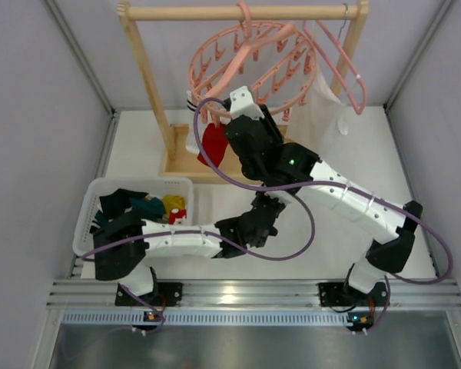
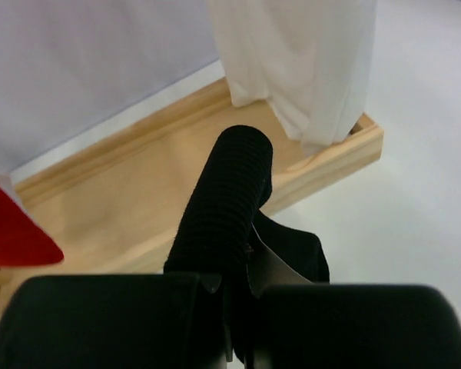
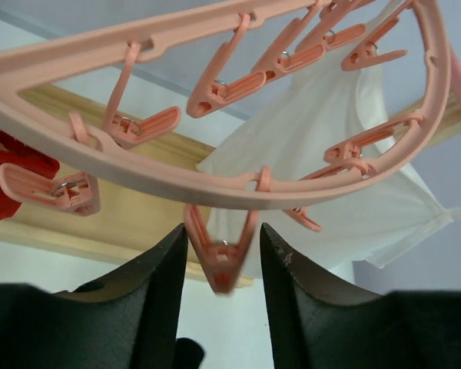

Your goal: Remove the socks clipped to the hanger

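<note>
The salmon-pink ring hanger (image 1: 250,65) hangs from the wooden rail, with a red sock (image 1: 213,144) clipped at its left side. My left gripper (image 2: 234,290) is shut on a black ribbed sock (image 2: 224,200), held low over the table (image 1: 257,223) in front of the rack's base. My right gripper (image 3: 223,240) is open just beneath the ring (image 3: 215,184). Its fingers (image 3: 165,269) stand on either side of an empty dangling clip (image 3: 221,265). The red sock (image 3: 4,173) shows at the left edge of the right wrist view.
A white basket (image 1: 92,201) at the left holds several socks. A large white cloth bag (image 1: 323,108) and a plain pink triangular hanger (image 1: 347,69) hang at the right of the wooden rack (image 1: 144,69). The rack's wooden base (image 2: 123,207) lies behind my left gripper.
</note>
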`<state>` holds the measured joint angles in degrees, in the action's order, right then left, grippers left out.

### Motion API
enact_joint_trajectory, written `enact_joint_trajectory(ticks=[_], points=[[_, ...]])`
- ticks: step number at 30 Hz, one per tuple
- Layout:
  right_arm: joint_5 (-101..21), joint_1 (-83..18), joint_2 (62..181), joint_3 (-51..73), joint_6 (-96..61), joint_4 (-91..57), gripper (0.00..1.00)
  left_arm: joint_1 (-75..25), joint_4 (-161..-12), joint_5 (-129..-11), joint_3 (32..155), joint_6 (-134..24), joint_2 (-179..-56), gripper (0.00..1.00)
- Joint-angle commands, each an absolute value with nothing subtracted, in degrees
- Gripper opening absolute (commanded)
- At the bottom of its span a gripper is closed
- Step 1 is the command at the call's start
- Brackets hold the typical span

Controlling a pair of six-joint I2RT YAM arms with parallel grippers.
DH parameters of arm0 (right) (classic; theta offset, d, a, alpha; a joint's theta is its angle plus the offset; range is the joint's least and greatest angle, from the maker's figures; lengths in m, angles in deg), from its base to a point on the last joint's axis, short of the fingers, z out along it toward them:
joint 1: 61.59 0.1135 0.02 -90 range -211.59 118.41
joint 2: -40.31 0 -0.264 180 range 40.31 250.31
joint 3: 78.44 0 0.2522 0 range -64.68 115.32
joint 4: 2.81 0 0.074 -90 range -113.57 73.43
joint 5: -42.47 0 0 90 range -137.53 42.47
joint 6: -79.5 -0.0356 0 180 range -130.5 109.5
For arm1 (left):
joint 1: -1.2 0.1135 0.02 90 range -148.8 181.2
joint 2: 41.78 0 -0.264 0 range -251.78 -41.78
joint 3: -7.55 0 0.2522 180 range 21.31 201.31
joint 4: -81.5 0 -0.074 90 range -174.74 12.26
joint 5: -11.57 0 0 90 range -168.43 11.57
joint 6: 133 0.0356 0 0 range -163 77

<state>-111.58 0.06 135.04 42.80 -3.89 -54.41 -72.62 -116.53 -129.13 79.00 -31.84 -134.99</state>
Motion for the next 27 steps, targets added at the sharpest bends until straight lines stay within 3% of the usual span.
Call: enact_joint_trajectory(ticks=[1, 8, 16, 20, 27], points=[[-102.9, -1.6, 129.7, 42.0, -8.6, -56.0, 0.42, -72.4, -117.3, -131.7, 70.5, -42.4, -125.4, 0.0], [-89.6, -2.5, 122.4, 37.8, -12.9, -56.4, 0.71, -72.4, -89.3, -135.6, 64.9, -62.0, -108.3, 0.0], [-78.7, -2.5, 114.3, 35.0, -16.5, -58.2, 0.92, -72.4, -65.2, -135.4, 64.5, -75.2, -92.7, 0.0], [-78.4, -2.6, 111.2, 33.3, -17.1, -59.2, 0.98, -72.4, -52.3, -138.2, 69.9, -82.0, -90.1, 0.0], [-77.9, -2.5, 109.0, 31.4, -18.3, -58.8, 0.99, -67.3, -37.4, -139.6, 77.7, -90.0, -88.5, 0.0]])
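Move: The laundry bin, where the black sock is headed, is centred about 41 cm left of the left hand, 2 cm ahead and 20 cm below; the yellow cloth in it is 30 cm left, 5 cm ahead, equally low. The red sock hangs about 15 cm left of the right hand, 2 cm ahead and 9 cm lower, the white sock 5 cm farther left and 2 cm beyond it. An empty clip is 2 cm ahead of the right hand. The black sock, already off its clip and still pinched in the left hand, is swept left some 22 cm and slightly back towards the bin, after a small dip at the start, the fingers tipping down and turning counter-clockwise. The right hand spreads its fingers wide and backs about 8 cm off the empty clip, rising 4 cm, rolling its left side up and turning counter-clockwise. ##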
